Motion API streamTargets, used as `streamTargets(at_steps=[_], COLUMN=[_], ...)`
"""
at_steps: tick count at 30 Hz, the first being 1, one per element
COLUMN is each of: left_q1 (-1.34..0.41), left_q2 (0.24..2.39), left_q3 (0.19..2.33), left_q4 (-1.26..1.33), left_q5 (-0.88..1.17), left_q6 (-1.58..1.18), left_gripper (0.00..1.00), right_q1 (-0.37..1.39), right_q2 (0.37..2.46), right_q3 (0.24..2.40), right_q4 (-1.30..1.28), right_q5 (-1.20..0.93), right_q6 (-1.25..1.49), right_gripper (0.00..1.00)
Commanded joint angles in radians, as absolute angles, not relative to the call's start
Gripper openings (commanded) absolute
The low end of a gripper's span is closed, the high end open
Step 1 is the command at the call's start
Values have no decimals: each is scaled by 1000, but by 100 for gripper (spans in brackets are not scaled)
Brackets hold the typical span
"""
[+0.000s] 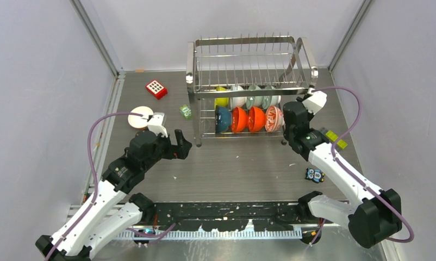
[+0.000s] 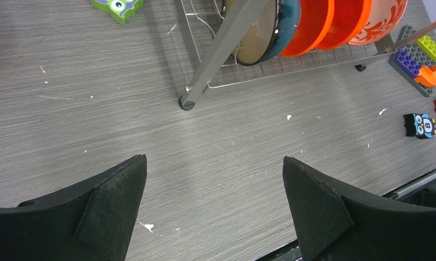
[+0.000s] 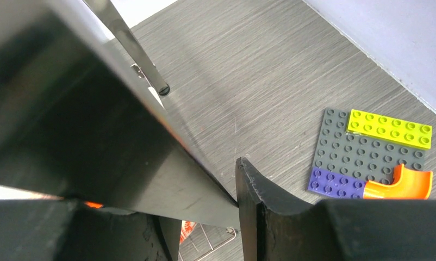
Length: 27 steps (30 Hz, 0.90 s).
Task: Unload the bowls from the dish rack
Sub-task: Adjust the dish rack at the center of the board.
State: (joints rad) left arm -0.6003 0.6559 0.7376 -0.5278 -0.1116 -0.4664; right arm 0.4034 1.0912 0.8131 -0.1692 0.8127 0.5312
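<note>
The dish rack (image 1: 248,60) stands at the back centre. On its lower tier, on edge, are a dark blue bowl (image 1: 222,118), two orange bowls (image 1: 238,119) and a red-and-white patterned bowl (image 1: 274,118). Yellow, white and pale teal bowls (image 1: 254,98) stand behind them. A white bowl (image 1: 140,117) lies on the table at left. My left gripper (image 2: 215,159) hovers open and empty over bare table, left of the rack's leg (image 2: 187,103). My right gripper (image 1: 285,128) is at the rack's right end, its fingers straddling a steel bar (image 3: 123,147). A sliver of patterned bowl (image 3: 187,228) shows between them.
A red block with white dots (image 1: 156,88) and a green toy (image 1: 185,111) lie left of the rack. A grey brick plate with coloured bricks (image 3: 368,157) lies to its right, and an owl brick (image 1: 314,174) nearer me. Walls close in on both sides.
</note>
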Motion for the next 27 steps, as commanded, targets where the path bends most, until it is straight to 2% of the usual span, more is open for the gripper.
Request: streamTargets(at_steps=[1,12,27], left_q1=[-603,-603,-603], left_q2=[640,627,614], left_q3=[738,727,722], left_q4=[-490,-470,-468], left_q5=[-123,-132,-152], left_q6=[-466,-465,-458], left_gripper=[96,96,96], right_q1=[460,582,691], right_q2=[1056,1033,1110], right_q3=[812,793,846], right_q4=[-240,-361,-369], right_q5=[781,836,850], right_q6=[768,969,1040], right_gripper=[22,24,28])
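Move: My right fingers are already closed on the dish rack's front right post. The rack's middle lies about 20 cm to their left, 8 cm farther out and a little lower. The patterned bowl sits some 9 cm left and 5 cm ahead, about 12 cm down, with an orange bowl 7 cm farther left; the block plate lies roughly 15 cm right, level and 20 cm below. From my left hand, the rack's middle is about 20 cm ahead and 24 cm right. Keeping my right-hand pinch on the front right post, I drag the dish rack back towards me and to the left along the table, about 5 cm in all and easing off towards the end. I hold my height and barely turn the wrist, and the gripper opening doesn't change. ##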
